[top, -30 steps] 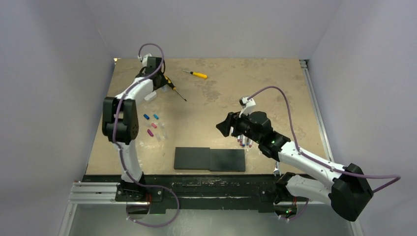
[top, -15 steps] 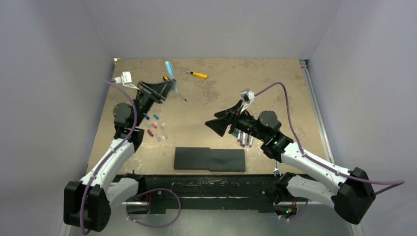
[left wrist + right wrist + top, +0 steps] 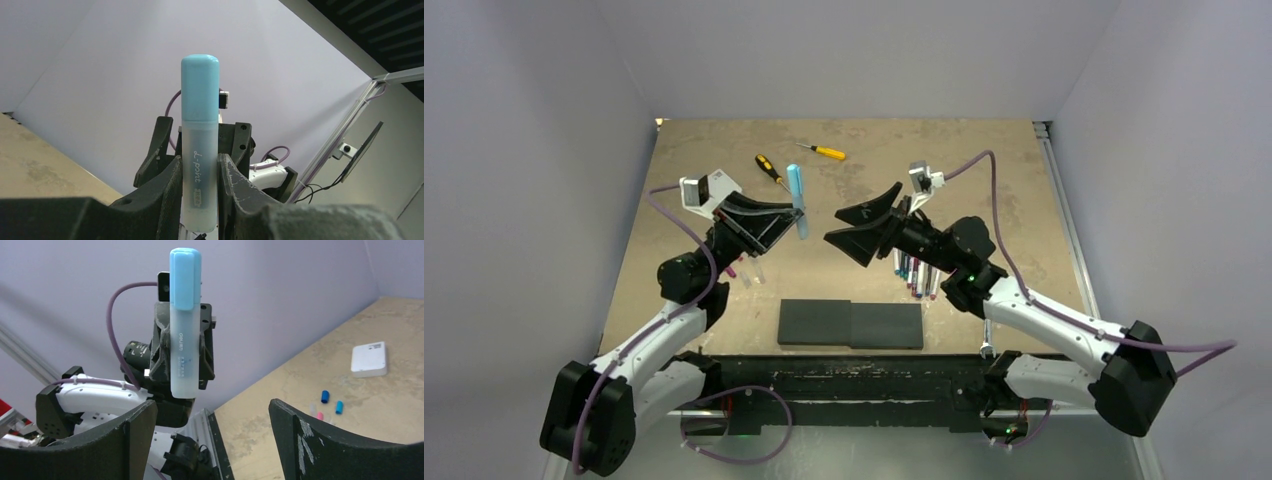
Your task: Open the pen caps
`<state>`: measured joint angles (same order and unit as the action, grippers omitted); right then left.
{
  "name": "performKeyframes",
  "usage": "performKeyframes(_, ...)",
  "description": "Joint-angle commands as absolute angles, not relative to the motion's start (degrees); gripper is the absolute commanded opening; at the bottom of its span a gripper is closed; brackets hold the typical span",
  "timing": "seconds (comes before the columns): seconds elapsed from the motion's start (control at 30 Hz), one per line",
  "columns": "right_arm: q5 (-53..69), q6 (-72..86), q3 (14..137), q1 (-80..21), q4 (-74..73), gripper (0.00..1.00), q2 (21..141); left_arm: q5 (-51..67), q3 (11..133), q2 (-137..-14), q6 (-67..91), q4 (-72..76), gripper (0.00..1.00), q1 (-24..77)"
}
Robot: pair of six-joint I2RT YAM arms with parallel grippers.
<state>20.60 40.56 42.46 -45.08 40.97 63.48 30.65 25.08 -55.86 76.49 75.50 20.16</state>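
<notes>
My left gripper (image 3: 786, 222) is shut on the frosted barrel of a highlighter pen (image 3: 199, 172) and holds it upright in the air above the middle of the table. Its light-blue pen cap (image 3: 200, 85) is on and sticks up past the fingertips. My right gripper (image 3: 852, 232) faces it from the right, a little apart, wide open with nothing between its fingers. In the right wrist view the pen (image 3: 182, 357) and its cap (image 3: 185, 277) stand just beyond the right gripper (image 3: 214, 410). Loose blue (image 3: 324, 396), light-blue (image 3: 339, 407) and pink (image 3: 320, 416) caps lie on the table.
Several pens (image 3: 915, 276) lie on the table under the right arm. A black pad (image 3: 851, 324) lies near the front edge. A yellow screwdriver (image 3: 822, 151) and a black-and-yellow one (image 3: 769, 167) lie at the back. A white box (image 3: 369, 359) sits at the far left.
The left arm has swung from the back left to the middle, carrying the pen up into the air. The right gripper has risen toward it and opened wider.
</notes>
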Motion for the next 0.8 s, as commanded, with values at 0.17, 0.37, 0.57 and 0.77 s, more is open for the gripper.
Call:
performKeyframes(0.17,25.5,43.5,49.5,-48.5,48.7,0.85,69.5,30.0,24.0,-57.4,80.0,84.5,0.00,21.5)
performKeyframes(0.37,26.9,45.5,50.7,-49.5,50.1,0.77,72.0,29.8,23.2,-56.6,79.9,84.2,0.00,21.9)
performKeyframes(0.57,29.8,49.6,51.6,-49.7,55.0,0.66,74.9,29.6,23.2,-56.0,79.7,83.8,0.00,22.2)
performKeyframes(0.77,29.8,49.8,52.6,-50.4,54.7,0.59,76.1,29.5,23.2,-55.0,78.5,81.8,0.00,22.5)
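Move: The upright blue-capped highlighter is still in the left fingers, its middle about 2 cm ahead of and 1 cm above the left hand. From the right hand it lies some 8 cm left, 3 cm ahead and 3 cm higher. On the table about 33 cm below the right hand, the grey boxes are 5 cm back and 4 cm right, the row of pens 8 cm ahead and 22 cm right. Right hand slides about 5 cm left, slightly back, towards the highlighter's lower body, turning 15 degrees counter-clockwise, fingers part-closing. ##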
